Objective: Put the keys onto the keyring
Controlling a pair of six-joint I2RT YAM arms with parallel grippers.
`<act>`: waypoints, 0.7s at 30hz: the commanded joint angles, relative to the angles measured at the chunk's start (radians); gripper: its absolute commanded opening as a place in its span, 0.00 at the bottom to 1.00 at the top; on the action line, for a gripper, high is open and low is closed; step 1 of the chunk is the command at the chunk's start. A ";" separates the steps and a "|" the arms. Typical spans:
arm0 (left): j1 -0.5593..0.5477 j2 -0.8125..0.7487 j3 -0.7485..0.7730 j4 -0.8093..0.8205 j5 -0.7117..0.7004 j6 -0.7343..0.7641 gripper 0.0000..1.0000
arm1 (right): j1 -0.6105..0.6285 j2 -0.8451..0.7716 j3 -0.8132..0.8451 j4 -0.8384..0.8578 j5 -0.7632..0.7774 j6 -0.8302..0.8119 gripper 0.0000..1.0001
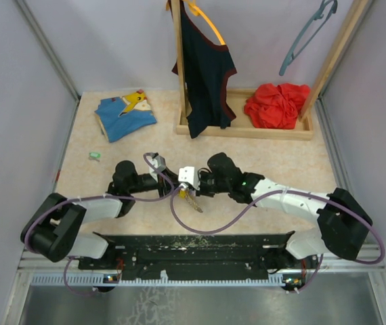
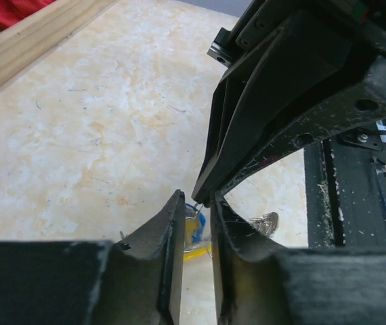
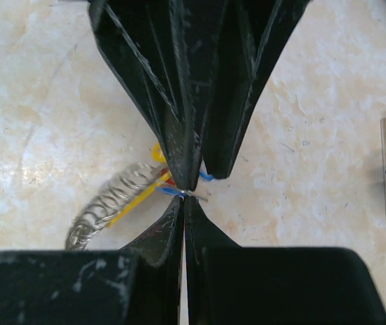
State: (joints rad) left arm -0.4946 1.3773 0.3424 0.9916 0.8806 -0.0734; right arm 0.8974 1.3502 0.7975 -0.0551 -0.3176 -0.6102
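My two grippers meet tip to tip at the table's middle. My right gripper [image 1: 190, 189] [image 3: 185, 198] is shut on the blue key [image 3: 169, 191], pinching it at the tips; a thin metal end sticks out to the right. My left gripper [image 1: 174, 185] [image 2: 196, 203] is closed down to a narrow gap around the keyring, whose yellow tag [image 3: 135, 202] [image 2: 196, 254], red piece [image 3: 164, 177] and grey wire coil [image 3: 105, 206] hang below. The blue key [image 2: 197, 223] shows through that gap. The ring wire itself is partly hidden by fingers. The mint green key [image 1: 95, 156] lies alone on the table at the far left.
A blue and yellow garment [image 1: 125, 115] lies at the back left. A wooden rack [image 1: 247, 130] at the back holds a dark hanging top [image 1: 206, 74] and a red cloth [image 1: 277, 105]. The black base rail [image 1: 193, 244] runs along the near edge.
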 commanded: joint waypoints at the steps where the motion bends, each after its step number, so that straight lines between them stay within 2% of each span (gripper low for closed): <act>1: 0.006 -0.041 0.000 0.029 -0.044 0.032 0.33 | -0.024 -0.057 -0.006 0.002 0.037 0.040 0.00; 8: 0.018 -0.108 -0.036 0.001 -0.202 0.030 0.53 | -0.122 -0.042 0.000 0.056 0.062 0.144 0.00; 15: 0.027 -0.199 -0.071 -0.070 -0.501 -0.020 0.66 | -0.220 -0.023 -0.056 0.100 0.183 0.373 0.00; 19: 0.031 -0.250 -0.081 -0.133 -0.681 -0.058 0.93 | -0.303 -0.032 -0.116 0.138 0.206 0.499 0.00; 21: 0.033 -0.279 -0.087 -0.165 -0.777 -0.092 1.00 | -0.338 -0.033 -0.139 0.143 0.226 0.576 0.00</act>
State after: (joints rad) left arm -0.4706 1.1503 0.2707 0.8955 0.3458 -0.0998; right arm 0.6247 1.3346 0.6899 0.0113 -0.1490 -0.2272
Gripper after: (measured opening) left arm 0.951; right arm 0.004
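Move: The keyring, with its coloured keys, hangs between the two gripper tips. Its middle is about 3 cm back, 2 cm right and 4 cm below the left hand. From the right hand, whose shut fingers hold it by a blue key, it is some 3 cm back, level sideways and 3 cm below. The wooden tray's middle lies roughly 26 cm ahead of the right hand and 19 cm to its right; the green key tag is some 13 cm ahead of the left hand and 33 cm to its left, both well below. Drawing apart, the right hand swings the keyring rightward and forward, by about 9 and 7 cm, sinking late in the move and turning clockwise some 35 degrees with its fingers still shut on the blue key. The left hand opens from nearly shut to wide and backs away from the ring, forward and to its left and rising slightly, turning counter-clockwise. ##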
